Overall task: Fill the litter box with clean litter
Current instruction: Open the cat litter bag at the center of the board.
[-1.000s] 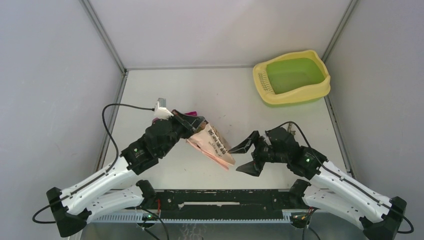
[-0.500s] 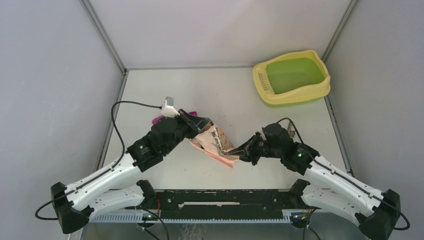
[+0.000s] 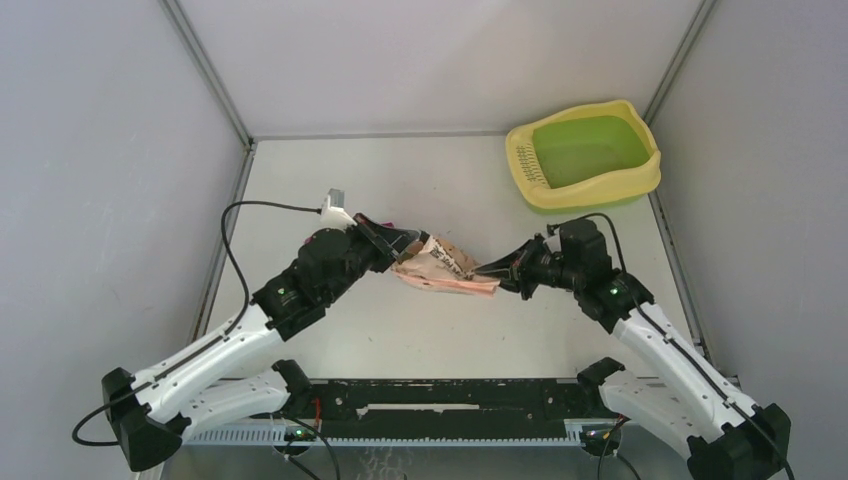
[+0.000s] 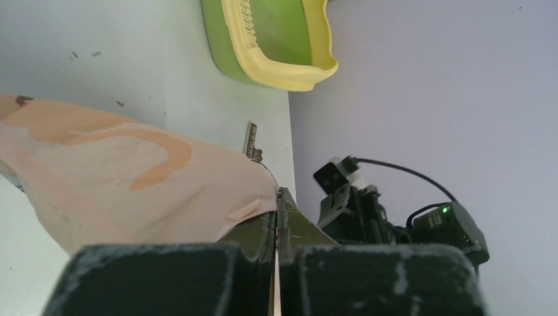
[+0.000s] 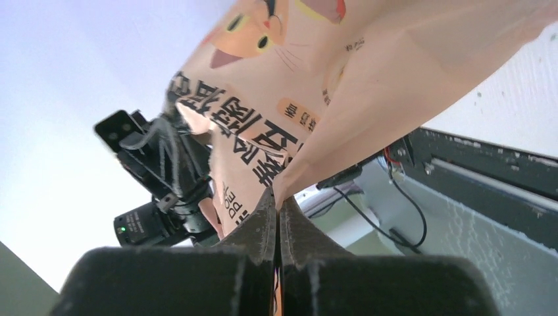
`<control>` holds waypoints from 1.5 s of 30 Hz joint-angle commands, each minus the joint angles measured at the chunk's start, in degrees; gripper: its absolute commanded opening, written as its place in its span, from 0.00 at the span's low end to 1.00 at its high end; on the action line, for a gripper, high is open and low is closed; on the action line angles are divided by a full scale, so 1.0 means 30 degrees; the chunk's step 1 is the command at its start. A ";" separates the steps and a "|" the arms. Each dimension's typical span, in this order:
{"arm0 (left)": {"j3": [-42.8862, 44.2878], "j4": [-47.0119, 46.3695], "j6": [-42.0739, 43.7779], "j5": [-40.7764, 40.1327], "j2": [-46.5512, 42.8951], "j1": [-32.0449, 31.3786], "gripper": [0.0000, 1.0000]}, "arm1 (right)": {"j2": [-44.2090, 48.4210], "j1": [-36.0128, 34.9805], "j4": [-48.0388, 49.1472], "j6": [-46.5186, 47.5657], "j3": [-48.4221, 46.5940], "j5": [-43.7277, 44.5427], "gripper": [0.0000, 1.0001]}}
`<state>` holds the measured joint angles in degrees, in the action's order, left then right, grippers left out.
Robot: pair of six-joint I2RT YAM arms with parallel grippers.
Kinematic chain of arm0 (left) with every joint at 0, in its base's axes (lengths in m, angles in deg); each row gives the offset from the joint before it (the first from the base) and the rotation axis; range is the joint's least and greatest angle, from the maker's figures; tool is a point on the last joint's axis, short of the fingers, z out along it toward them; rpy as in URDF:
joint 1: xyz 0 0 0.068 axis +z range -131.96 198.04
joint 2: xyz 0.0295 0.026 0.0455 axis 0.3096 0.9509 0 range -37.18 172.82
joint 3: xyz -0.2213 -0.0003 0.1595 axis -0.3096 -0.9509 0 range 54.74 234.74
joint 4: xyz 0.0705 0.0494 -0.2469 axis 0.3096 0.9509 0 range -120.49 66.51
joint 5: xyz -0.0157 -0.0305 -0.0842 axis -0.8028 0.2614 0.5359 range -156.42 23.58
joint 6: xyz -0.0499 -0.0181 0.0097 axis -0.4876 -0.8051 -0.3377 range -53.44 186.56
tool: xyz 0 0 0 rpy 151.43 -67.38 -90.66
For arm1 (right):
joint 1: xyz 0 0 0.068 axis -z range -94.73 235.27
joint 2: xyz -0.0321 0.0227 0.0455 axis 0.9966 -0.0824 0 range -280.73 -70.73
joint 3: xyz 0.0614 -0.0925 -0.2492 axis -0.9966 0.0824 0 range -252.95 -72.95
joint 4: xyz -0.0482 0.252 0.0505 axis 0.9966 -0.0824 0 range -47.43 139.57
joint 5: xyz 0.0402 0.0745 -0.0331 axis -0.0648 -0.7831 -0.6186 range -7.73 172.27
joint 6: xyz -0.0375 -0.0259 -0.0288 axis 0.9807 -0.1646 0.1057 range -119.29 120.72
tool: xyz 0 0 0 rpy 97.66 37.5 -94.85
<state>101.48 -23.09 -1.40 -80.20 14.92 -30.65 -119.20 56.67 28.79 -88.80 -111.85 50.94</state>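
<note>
The peach-pink printed bag (image 3: 445, 270) hangs stretched between both grippers over the middle of the table. My left gripper (image 3: 405, 245) is shut on its left end, and the thin edge shows pinched between the fingers in the left wrist view (image 4: 278, 197). My right gripper (image 3: 490, 272) is shut on the bag's right corner (image 5: 277, 197). The printed side of the bag (image 5: 316, 79) faces the right wrist camera. The litter box (image 3: 585, 150), with a yellow rim and a green basin, stands empty at the far right corner (image 4: 276, 39). A few dark specks of litter (image 4: 120, 103) lie on the table.
Grey enclosure walls close in the table on three sides, and the litter box sits against the right one. A black rail (image 3: 450, 395) runs along the near edge between the arm bases. A small metal piece (image 4: 252, 139) lies near the right arm.
My right gripper came in from the right and shut on the bag's right corner. The bag, slanted before, is now pulled out nearly level between both grippers and sits a little farther back.
</note>
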 commanded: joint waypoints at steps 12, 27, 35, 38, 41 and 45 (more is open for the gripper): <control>0.0220 0.0688 0.0009 0.2608 -0.1052 -0.0032 0.00 | -0.3625 0.2178 -0.3290 0.7784 -0.5975 -0.4297 0.00; -0.2975 -0.0605 -0.0707 0.2602 0.0792 0.0132 0.00 | -0.6288 0.4758 -0.1515 1.0041 -0.2975 -0.5337 0.39; -0.1046 0.1232 0.0832 0.3132 0.0579 0.1492 0.26 | -0.6968 0.4586 -0.1311 1.0026 -0.4333 -0.5501 0.50; 0.0317 0.2521 0.1629 0.3071 0.0078 0.1579 0.41 | -0.6679 0.4398 -0.1440 0.9875 -0.4791 -0.5535 0.50; 0.1577 0.3645 0.2492 0.3082 -0.0439 0.1617 0.53 | -0.6048 0.4063 -0.2030 1.0154 -0.5246 -0.4779 0.55; 0.2909 0.5510 0.3649 0.2385 -0.0914 0.1899 0.61 | -0.5422 0.3591 -0.3168 1.0847 -0.5635 -0.3734 0.61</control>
<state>104.36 -11.77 4.15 -72.03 14.48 -26.02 -138.87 68.93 20.55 -59.05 -125.42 37.06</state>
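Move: Both shut grippers hold the cat litter bag by its upper edge. The bag's middle is about 3 cm right and 1 cm back of the left hand, some 14 cm below. From the right hand it is about 6 cm left, 4 cm ahead and 9 cm lower. The purple scoop lies about 13 cm ahead and 18 cm left of the left hand, on the board; the litter box is roughly 34 cm ahead and 28 cm right of the right hand. Lower the left gripper's hold on the bag towards the board by about 10 cm, tipping the fingers slightly down, then open to over half and rise. With the right, lift the bag edge 5 cm, sink well past the starting height, then open about halfway to let go, travelling forward and a little right before easing up. ##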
